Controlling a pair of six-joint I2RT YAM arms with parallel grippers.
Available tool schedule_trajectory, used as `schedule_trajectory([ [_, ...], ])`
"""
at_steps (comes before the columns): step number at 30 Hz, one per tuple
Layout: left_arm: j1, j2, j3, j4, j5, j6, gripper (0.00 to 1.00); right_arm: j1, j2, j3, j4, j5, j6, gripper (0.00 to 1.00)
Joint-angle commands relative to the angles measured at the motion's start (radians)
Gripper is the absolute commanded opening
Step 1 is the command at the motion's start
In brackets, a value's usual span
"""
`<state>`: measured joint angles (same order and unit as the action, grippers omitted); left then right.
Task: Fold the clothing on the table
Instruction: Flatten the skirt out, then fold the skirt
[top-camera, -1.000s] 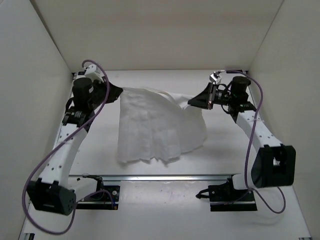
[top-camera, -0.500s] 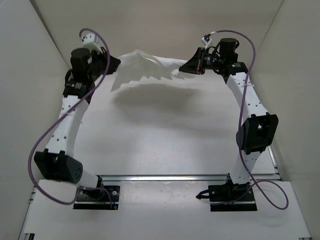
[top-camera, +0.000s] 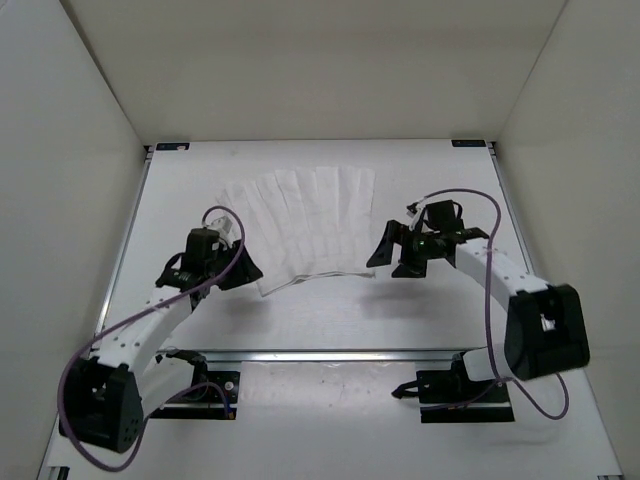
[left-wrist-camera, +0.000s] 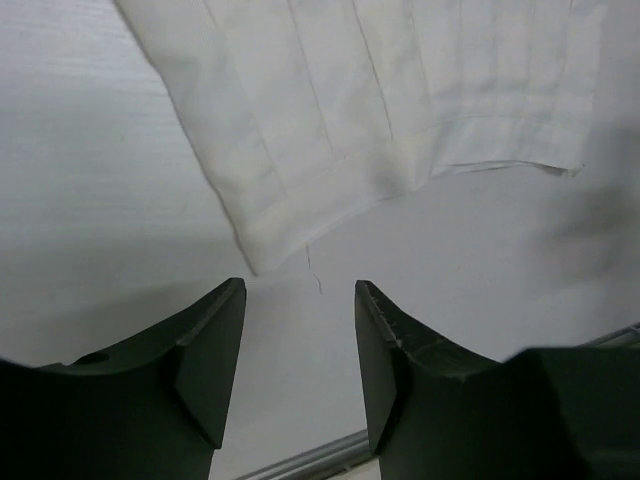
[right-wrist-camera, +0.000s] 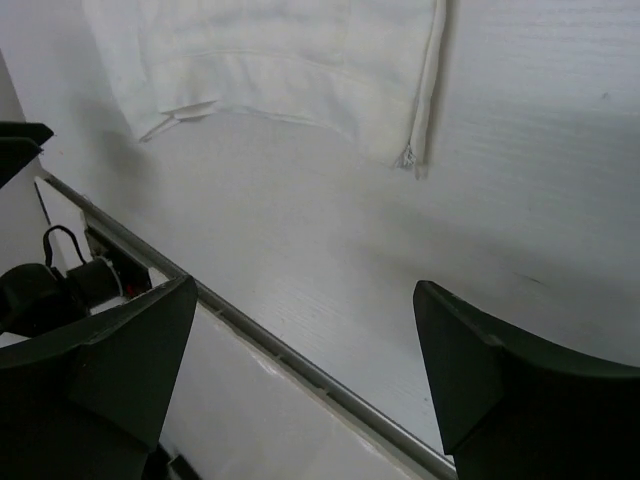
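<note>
The clothing (top-camera: 300, 222), a white ribbed garment, lies spread flat in a fan shape on the table (top-camera: 450, 200). My left gripper (top-camera: 252, 275) stands open just off its near left corner, touching nothing. In the left wrist view that corner of the clothing (left-wrist-camera: 380, 100) lies just beyond the left gripper (left-wrist-camera: 300, 305), with a loose thread (left-wrist-camera: 312, 270) trailing from the hem. My right gripper (top-camera: 385, 260) hangs wide open at the near right corner. The right wrist view shows the clothing (right-wrist-camera: 280, 60) ahead of the right gripper (right-wrist-camera: 305, 320), with bare table between its fingers.
A metal rail (top-camera: 330, 353) runs along the table's near edge, close behind both grippers; it also crosses the right wrist view as the rail (right-wrist-camera: 250, 330). White walls (top-camera: 60, 200) enclose the left, right and far sides. Both arm bases (top-camera: 200, 392) sit below the rail.
Both grippers held the clothing raised toward the far wall, then swept it back toward the near side. It now lies flat, and both grippers have opened and let go.
</note>
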<state>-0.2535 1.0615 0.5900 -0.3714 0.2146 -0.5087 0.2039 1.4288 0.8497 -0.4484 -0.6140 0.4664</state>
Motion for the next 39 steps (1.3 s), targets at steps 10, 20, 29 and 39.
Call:
schedule_trajectory([
  [10,-0.018,-0.129,-0.176,0.083,-0.13,-0.151,0.6,0.063,0.028,-0.095,0.312,0.224,0.015,0.65],
  [20,-0.05,0.037,-0.187,0.212,-0.158,-0.185,0.59,0.092,0.183,-0.052,0.395,0.25,0.038,0.48],
  [29,-0.096,0.17,-0.171,0.302,-0.15,-0.211,0.6,0.107,0.223,-0.044,0.402,0.211,0.043,0.14],
  [39,-0.079,0.178,-0.056,0.284,-0.124,-0.165,0.0,0.065,0.075,-0.032,0.298,0.158,0.012,0.0],
])
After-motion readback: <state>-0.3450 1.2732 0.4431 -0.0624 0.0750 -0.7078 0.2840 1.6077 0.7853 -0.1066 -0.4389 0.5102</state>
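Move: The skirt lies spread ahead of and below my hands. Its near left corner is about 7 cm under my left hand, about 1 cm ahead and 1 cm to the right; its near right corner is about 5 cm ahead, 25 cm to the right. For my right hand that near right corner is some 4 cm ahead, 2 cm left, 7 cm down; the near left corner is level with it, roughly 26 cm left. I bring both open hands down to the skirt's two near corners, after a small hop up. My left sinks about 7 cm, swinging back and a little left, then slides low forward and right and shuts, pinching the left corner; it turns some 10 degrees counter-clockwise. My right sinks about 7 cm while reaching 4 cm forward, narrows, and pinches the right corner, easing up slightly at the end. ##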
